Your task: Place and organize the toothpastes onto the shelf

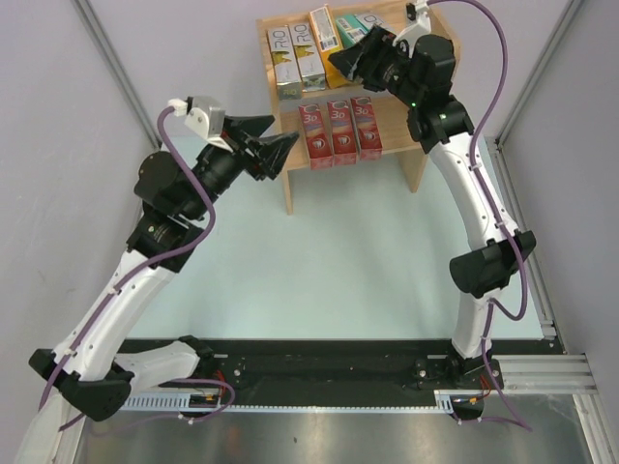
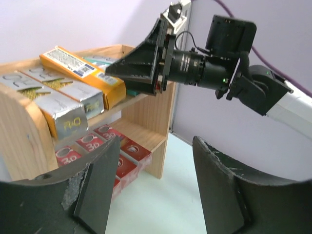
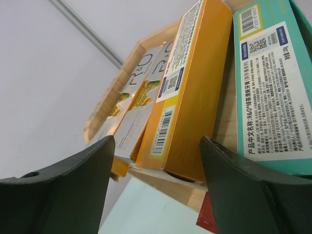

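The wooden shelf (image 1: pixel 416 159) stands at the back of the table. Its top tier holds two silver R.O toothpastes (image 1: pixel 297 60), an orange-yellow one (image 1: pixel 324 29) and a teal one (image 1: pixel 356 23). Three red 3D toothpastes (image 1: pixel 340 131) lie side by side on the lower tier. My left gripper (image 1: pixel 283 131) hangs open and empty just left of the lower tier, with the red cartons (image 2: pixel 129 152) beyond its fingers (image 2: pixel 100 185). Open as well, my right gripper (image 1: pixel 346 60) hovers at the front edge of the top tier, facing the end of the orange-yellow carton (image 3: pixel 195 92) without touching it; the teal carton (image 3: pixel 273 83) lies to its right.
Grey walls close in the left and right sides, and a metal rail (image 1: pixel 542 290) runs along the right edge. The pale green tabletop (image 1: pixel 329 271) stretches between the shelf and the arm bases. In the left wrist view my right gripper (image 2: pixel 139 66) reaches over the top tier.
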`<state>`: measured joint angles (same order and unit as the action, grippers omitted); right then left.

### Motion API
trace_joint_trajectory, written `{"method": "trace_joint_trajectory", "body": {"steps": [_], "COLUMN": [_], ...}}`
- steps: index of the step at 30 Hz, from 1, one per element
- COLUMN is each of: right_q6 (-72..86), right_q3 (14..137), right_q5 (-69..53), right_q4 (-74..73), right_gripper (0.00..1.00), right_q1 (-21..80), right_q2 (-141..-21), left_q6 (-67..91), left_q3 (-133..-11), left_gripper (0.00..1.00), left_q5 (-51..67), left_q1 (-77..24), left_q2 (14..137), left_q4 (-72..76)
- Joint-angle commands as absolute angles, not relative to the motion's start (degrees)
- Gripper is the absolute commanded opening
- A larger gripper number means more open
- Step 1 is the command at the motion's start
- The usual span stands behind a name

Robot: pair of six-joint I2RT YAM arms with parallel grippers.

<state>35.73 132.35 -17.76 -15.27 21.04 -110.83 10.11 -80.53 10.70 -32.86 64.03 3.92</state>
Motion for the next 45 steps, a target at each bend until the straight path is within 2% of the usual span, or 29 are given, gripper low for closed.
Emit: {"method": "trace_joint_trajectory", "body": {"steps": [1,7,13,16,17,19,20,21,29,35,45], "right_q6": [30.4,32.4,33.6,33.4,33.1,32.0,31.6,31.0,25.8,24.5,22.3], "right_q3": [135.5,139.0,139.7,137.7,136.4,130.4,127.7,125.6,103.0,87.3,75.0], "right_q5": [-10.0,-10.4,-9.5,-10.8,-10.9,-10.5,-10.2,-9.8,-2.4,3.2,9.7], "right_q4": [-19.4,-17.3,-16.0,-15.8,-15.6,-13.2,-12.4,-11.7,-6.9,-5.0,-13.2], "right_gripper": [0.8,0.93,0.96,0.97,0.97,0.97,0.98,0.98,1.0,1.0,1.0], "right_q1": [22.4,22.4,22.2,22.3,22.8,23.2,23.4,23.8,27.0,27.9,28.9], "right_q2": [-114.0,-117.9,-118.8,-116.3,-114.9,-109.9,-108.2,-106.5,-86.7,-74.4,-62.3], "left_q6": [10.7,10.8,10.9,10.5,10.5,10.5,10.6,10.7,11.8,13.4,16.5], "left_q3": [-75.3,-70.5,-68.9,-68.7,-68.6,-68.4,-68.3,-68.3,-67.3,-62.1,-55.4], "left_gripper": [0.67,0.68,0.69,0.74,0.8,0.88,0.97,1.0,1.0,1.0,1.0], "left_q5": [8.6,6.8,6.6,6.8,6.7,6.3,6.1,5.8,4.8,2.7,-2.1], "left_q1": [-32.8,-32.8,-32.8,-32.8,-32.8,-32.8,-32.8,-32.8,-32.8,-32.8,-32.8], "left_q2": [60.3,56.4,55.3,55.4,55.3,55.4,55.3,55.4,54.9,52.0,51.6], "left_q4": [3.9,2.8,2.3,1.4,1.2,1.0,0.4,0.4,-4.5,-4.4,-6.9]}}
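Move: The yellow toothpaste box on the upper shelf has its middle about 9 cm ahead and 4 cm left of the right hand, nearly level, its front end by the open fingers. The nearer silver box lies 5 cm left of the yellow one, and the teal box some 6 cm right of the yellow one, both alongside it. From the left hand the yellow box is roughly 28 cm ahead, 12 cm right and slightly below. At the yellow box's front end the right fingers spread wide while that hand eases about 2 cm forward and slightly up. It then draws back off the shelf some 17 cm, also going right and sinking, turning about 15 degrees clockwise. The left hand sinks about 16 cm beside the shelf, drifting a little left, fingers opening fully and tipping down. ##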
